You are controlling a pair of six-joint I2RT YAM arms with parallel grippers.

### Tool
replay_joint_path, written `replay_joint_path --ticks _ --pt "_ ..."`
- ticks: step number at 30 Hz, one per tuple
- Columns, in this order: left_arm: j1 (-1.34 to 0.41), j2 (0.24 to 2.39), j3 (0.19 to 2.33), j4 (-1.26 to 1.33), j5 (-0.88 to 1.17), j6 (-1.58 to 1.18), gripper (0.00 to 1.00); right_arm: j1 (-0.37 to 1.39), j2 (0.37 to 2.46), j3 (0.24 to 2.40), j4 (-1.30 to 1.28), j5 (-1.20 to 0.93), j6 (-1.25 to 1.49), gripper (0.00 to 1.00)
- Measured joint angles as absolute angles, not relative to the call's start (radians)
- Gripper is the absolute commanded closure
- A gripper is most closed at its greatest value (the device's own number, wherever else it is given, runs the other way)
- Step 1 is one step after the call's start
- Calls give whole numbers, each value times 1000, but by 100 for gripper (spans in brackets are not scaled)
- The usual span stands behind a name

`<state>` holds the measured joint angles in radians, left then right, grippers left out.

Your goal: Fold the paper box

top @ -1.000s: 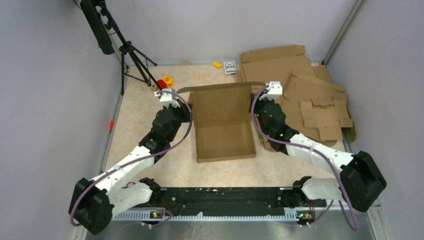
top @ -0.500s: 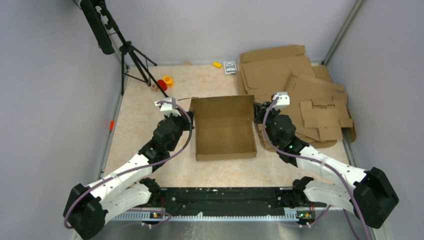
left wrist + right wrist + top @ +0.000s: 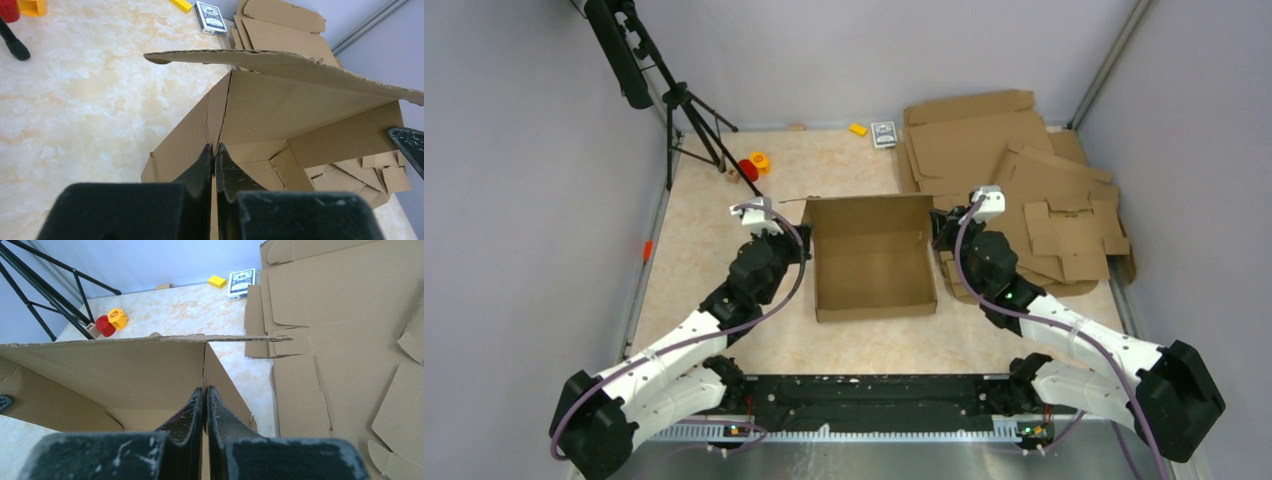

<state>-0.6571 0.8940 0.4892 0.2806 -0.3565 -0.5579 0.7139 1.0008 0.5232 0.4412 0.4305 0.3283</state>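
The paper box (image 3: 874, 265) lies mid-table as a brown cardboard tray, its lid flap (image 3: 280, 65) raised at the far side and leaning over the tray. My left gripper (image 3: 804, 247) is at the lid's left side. In the left wrist view the left gripper (image 3: 215, 147) is shut on the raised lid's left side edge. My right gripper (image 3: 939, 240) is at the lid's right side. In the right wrist view the right gripper (image 3: 205, 390) pinches the raised lid's right side edge (image 3: 225, 375), next to the box's inside (image 3: 115, 370).
A pile of flat cardboard blanks (image 3: 1024, 190) fills the right back of the table, close to my right arm. A black tripod (image 3: 684, 110) stands at the back left, with a red piece (image 3: 749, 168) and a yellow piece (image 3: 759, 158) near it. A card deck (image 3: 884, 133) and a yellow block (image 3: 857, 129) lie by the back wall.
The raised lid has tipped forward and a little down toward the tray. Both wrists have shifted toward the near side with the lid, still gripping.
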Motion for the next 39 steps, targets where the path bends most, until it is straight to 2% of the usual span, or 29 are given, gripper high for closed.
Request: replay_joint_path --ticks 9,17,20,24,26,33,36,39 --pt "-655 1053 640 118 -354 -618 99 714 1089 626 320 445 422 100" --pt "-656 1022 618 44 -339 -627 98 717 1053 595 264 426 418 100" --pt "-657 990 596 35 -340 -622 98 719 1025 595 231 409 399 89" --pt "-661 978 595 -6 -348 -608 98 725 992 595 155 361 370 60" --pt "-663 978 595 -23 -349 -602 99 726 984 599 93 321 353 51" --pt "-664 987 595 -50 -344 -595 99 727 965 635 -125 142 321 32" --pt "-664 1003 595 -53 -336 -595 99 727 932 662 -196 51 315 18" --pt "-664 1013 594 -53 -331 -595 99 727 897 712 -277 -49 309 17"
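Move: Both grippers pinch the side wings of the upright lid. The middle of the box's front wall lies about 10 cm back, 13 cm right and 13 cm below the left hand; from the right hand, it is some 11 cm back, 12 cm left and 14 cm down. The lid panel stands about 4 cm ahead of both, its middle 13 cm right of the left hand and 12 cm left of the right. Ease both grippers slightly forward with the lid, then bring the left one down about 6 cm and a little back, tipping its fingers down and staying shut on the left wing. Open the right gripper wide to let go of its wing, and draw it back about 10 cm towards the box's front right corner, dipping then rising, swinging counter-clockwise nearly 30 degrees and tipping down. ##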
